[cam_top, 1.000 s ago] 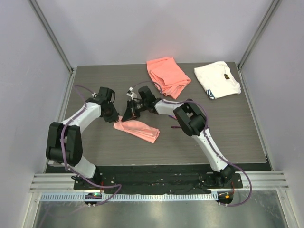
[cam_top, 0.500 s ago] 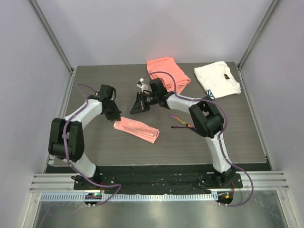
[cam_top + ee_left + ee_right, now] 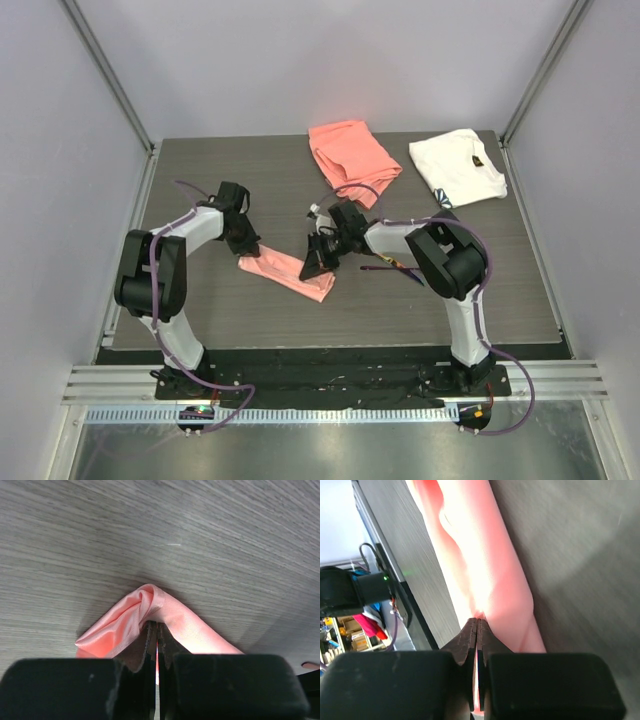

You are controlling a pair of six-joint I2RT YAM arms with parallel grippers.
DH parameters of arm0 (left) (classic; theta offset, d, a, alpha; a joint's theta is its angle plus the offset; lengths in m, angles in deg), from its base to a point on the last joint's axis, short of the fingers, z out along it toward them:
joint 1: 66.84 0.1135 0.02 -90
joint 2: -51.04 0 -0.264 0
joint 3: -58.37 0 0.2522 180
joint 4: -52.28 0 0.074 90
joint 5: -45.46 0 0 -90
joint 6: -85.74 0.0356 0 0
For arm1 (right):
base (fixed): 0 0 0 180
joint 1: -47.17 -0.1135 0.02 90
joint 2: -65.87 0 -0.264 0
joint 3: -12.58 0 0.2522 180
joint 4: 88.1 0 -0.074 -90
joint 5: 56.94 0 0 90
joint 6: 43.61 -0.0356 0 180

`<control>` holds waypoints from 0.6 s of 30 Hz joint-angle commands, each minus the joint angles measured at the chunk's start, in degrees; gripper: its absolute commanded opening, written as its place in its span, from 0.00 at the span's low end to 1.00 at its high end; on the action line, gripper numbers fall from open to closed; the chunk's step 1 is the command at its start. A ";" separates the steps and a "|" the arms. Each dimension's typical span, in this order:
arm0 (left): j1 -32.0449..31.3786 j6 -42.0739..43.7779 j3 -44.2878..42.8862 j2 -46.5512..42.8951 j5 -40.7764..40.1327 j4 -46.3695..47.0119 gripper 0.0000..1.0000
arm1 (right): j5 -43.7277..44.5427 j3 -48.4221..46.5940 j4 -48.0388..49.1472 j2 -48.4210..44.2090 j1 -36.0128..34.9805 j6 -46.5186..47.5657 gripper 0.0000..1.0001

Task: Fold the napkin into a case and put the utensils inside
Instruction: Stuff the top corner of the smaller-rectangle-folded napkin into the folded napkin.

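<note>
The napkin (image 3: 288, 272) lies folded into a narrow pale-pink case, slanting across the table's middle. At its upper-left end my left gripper (image 3: 250, 246) is shut on it. In the left wrist view the cloth (image 3: 135, 617) rises into a peak where the left gripper (image 3: 157, 625) pinches it. My right gripper (image 3: 318, 264) is shut on the lower-right end. There the glossy cloth (image 3: 485, 565) puckers at the right gripper (image 3: 477, 622). The dark utensils (image 3: 390, 265) lie on the table to the right, partly under the right arm.
A thicker coral-orange cloth (image 3: 350, 160) lies folded at the back centre. A white cloth with a dark mark (image 3: 456, 168) sits at the back right. Metal posts and grey walls close in the table's sides.
The right gripper swung back from the napkin's left end, then came down on its lower-right end. The left gripper stayed at the upper-left end and closed on the cloth.
</note>
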 commanded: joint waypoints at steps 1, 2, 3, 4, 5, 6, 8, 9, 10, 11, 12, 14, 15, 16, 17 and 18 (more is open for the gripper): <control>-0.16 -0.69 0.14 0.58 -2.84 2.20 0.04 | 2.19 3.55 1.09 -5.81 -0.84 2.10 0.05; -0.16 -0.61 0.31 0.48 -3.19 2.11 0.04 | 2.36 4.77 1.61 -6.16 -0.84 2.10 0.05; -0.16 -0.52 0.32 0.48 -3.28 1.85 0.04 | 2.89 5.56 2.31 -6.34 -0.93 2.01 0.04; -0.16 -0.52 0.23 0.40 -3.37 1.24 0.04 | 3.33 6.18 2.92 -6.26 -0.85 1.93 0.04; -0.25 -0.43 -0.21 0.22 -3.11 1.06 0.04 | 3.85 6.62 2.58 -5.65 -0.93 2.71 0.05; -0.25 -0.34 -0.56 0.05 -2.67 0.80 0.04 | 4.29 6.54 1.71 -5.20 -0.93 3.41 0.04; -0.95 0.18 -2.22 -1.44 -2.14 -0.61 0.04 | 5.00 7.06 1.00 -5.46 -0.93 4.03 0.04; -1.30 0.62 -3.10 -1.89 -1.53 -1.57 0.05 | 5.35 7.33 0.91 -5.81 -0.93 4.73 0.04; -1.83 1.23 -5.03 -2.24 -1.09 -2.97 0.06 | 5.44 7.24 0.82 -6.08 -0.85 5.00 0.04; -2.87 1.76 -5.74 -3.11 -0.48 -3.42 0.06 | 5.44 6.63 -1.27 -6.51 -0.93 5.17 0.04; -3.58 2.20 -6.36 -3.56 1.44 -3.43 0.07 | 5.27 6.37 -1.72 -7.39 -0.85 5.44 0.04; -5.77 2.91 -7.24 -5.22 1.64 -3.86 0.08 | 4.65 5.23 -2.77 -8.62 -0.93 5.44 0.04; -6.39 3.08 -7.16 -5.84 2.07 -3.69 0.09 | 4.65 4.87 -3.57 -10.02 -0.93 6.05 0.04; -7.10 3.35 -7.16 -6.28 2.60 -3.60 0.09 | 4.65 4.35 -4.27 -10.56 -0.85 6.40 0.04; -7.97 3.44 -7.07 -6.28 3.30 -3.34 0.09 | 4.74 3.56 -5.49 -11.26 -0.84 6.41 0.04; -8.42 3.17 -7.07 -6.37 3.92 -3.16 0.09 | 4.83 3.20 -5.77 -12.57 -0.93 6.58 0.04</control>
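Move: The folded napkin's middle lies about 7 cm to the right of the left gripper and 5 cm back, a centimetre lower; its left end is right at those fingertips. From the right gripper the napkin's middle is roughly 3 cm left and 1 cm ahead. The utensils lie some 19 cm to the right gripper's right and 3 cm farther out, and the coral cloth about 12 cm right and 30 cm ahead, both around 2 cm lower. Keep the closed left fingertips in the folds at the napkin's left end briefly, then lift them out and swing right over the napkin, about 4 cm across and as much up. Meanwhile ease the shut right fingertips some 3 cm back and to the right along the crease, towards the napkin's right end, dipping about a centimetre before coming back up most of that. ##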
